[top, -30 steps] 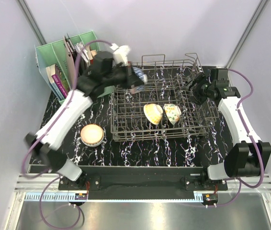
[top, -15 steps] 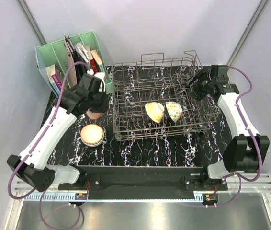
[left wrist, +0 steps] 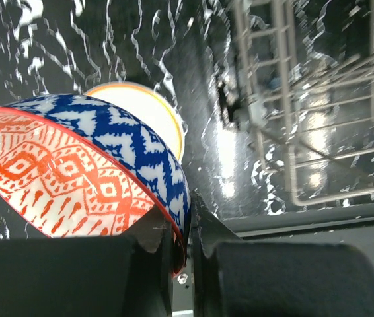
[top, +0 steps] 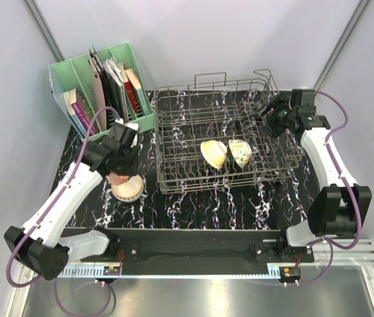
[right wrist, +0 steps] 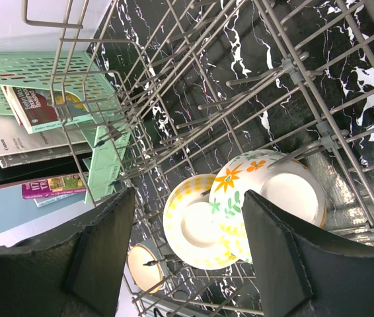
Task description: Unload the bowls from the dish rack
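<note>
My left gripper [left wrist: 182, 223] is shut on the rim of a bowl [left wrist: 88, 168] that is blue-and-white outside and red-orange patterned inside. It hangs tilted just above a cream bowl [left wrist: 157, 109] that sits on the table left of the dish rack [top: 221, 173]. From above, the held bowl [top: 115, 177] overlaps that cream bowl [top: 129, 190]. Two bowls stand on edge inside the rack: a yellow-patterned one [right wrist: 197, 228] and a floral cream one [right wrist: 266, 188]. My right gripper [right wrist: 190, 198] is open above the rack's right end [top: 264, 117], empty.
A green file holder [top: 88, 72] with books stands at the back left, close to the rack's corner. The rack's handle loops [top: 211, 79] and upright tines rise along the far side. The table is black marble-patterned [top: 200, 208].
My left arm has carried the blue-and-white bowl from the rack's back-left corner leftward and down, over the cream bowl on the table. The right arm has barely moved.
</note>
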Available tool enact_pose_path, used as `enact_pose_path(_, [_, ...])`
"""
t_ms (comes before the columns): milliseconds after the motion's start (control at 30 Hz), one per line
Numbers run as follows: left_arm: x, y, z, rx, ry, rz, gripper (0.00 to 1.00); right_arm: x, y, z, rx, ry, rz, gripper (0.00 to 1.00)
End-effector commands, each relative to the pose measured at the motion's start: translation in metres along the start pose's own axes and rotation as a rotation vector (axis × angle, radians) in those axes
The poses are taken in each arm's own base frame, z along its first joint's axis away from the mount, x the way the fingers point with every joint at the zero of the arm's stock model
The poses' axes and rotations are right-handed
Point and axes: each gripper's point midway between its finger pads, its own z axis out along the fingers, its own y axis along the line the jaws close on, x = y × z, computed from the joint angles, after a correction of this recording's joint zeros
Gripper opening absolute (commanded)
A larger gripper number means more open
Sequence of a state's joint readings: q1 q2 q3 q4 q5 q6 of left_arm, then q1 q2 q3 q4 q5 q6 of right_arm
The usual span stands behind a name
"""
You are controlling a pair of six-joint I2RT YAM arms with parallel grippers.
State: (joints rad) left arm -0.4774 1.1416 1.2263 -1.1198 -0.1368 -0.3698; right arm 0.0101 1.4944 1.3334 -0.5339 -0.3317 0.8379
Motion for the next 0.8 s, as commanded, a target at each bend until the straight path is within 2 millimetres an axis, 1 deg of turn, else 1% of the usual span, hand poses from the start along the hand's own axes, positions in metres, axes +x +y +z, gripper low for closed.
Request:
enact_pose_path(0, [-0.013, 0.005, 0.006, -0.039, -0.04, 0.009, 0.0, 0.031, -0.03, 0.021, 0.088, 0.147, 0.097, 0.74])
enact_pose_path(133, [-0.01, 0.009, 0.018, -0.072, -0.002, 0.029, 0.0, 0.036, -0.023, 0.021, 0.075, 0.161, 0.085, 0.74])
enact_pose_path(233, [-0.007, 0.008, 0.021, -0.073, 0.017, 0.021, 0.0, 0.04, -0.02, 0.022, 0.071, 0.171, 0.081, 0.74])
enact_pose_path(333, [0.005, 0.008, 0.028, -0.077, 0.07, 0.015, 0.0, 0.044, -0.021, 0.023, 0.073, 0.185, 0.085, 0.74])
enact_pose_path(367, [0.013, 0.01, 0.031, -0.083, 0.095, 0.015, 0.0, 0.045, -0.02, 0.023, 0.069, 0.186, 0.083, 0.74])
enact_pose_path(500, [0.023, 0.013, 0.035, -0.105, 0.123, 0.001, 0.0, 0.047, -0.016, 0.022, 0.057, 0.193, 0.069, 0.74])
enact_pose_path(600, [0.031, 0.017, 0.04, -0.124, 0.153, 0.002, 0.0, 0.045, -0.005, 0.018, 0.034, 0.175, 0.03, 0.74])
enact_pose_path(767, [0.038, 0.016, 0.045, -0.122, 0.19, 0.008, 0.0, 0.046, 0.021, 0.009, -0.028, 0.168, -0.028, 0.75])
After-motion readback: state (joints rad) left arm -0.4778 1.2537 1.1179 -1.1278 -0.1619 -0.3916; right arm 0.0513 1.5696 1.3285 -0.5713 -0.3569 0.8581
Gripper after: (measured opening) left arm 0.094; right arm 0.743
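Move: The left hand already holds the blue-and-red patterned bowl, which hangs off to its left. The bowl stack on the counter is about 15 cm below this hand, 5 cm left and 1 cm back; the rack's front-left corner is level with it, 7 cm right, and the file holder 23 cm ahead, 9 cm left. From the open right hand the floral bowl is roughly 5 cm left, 7 cm back and 13 cm below, with the yellow bowl 14 cm left, 7 cm back. Down goes the left hand by about 6 cm, easing slightly back late on, bringing the held bowl towards the stack while the fingers keep their grip on its rim and tip some 10 degrees nearer to straight down. Leftward first, then abruptly down about 3.5 cm, the open right hand moves towards the floral bowl and then stays there without closing. ##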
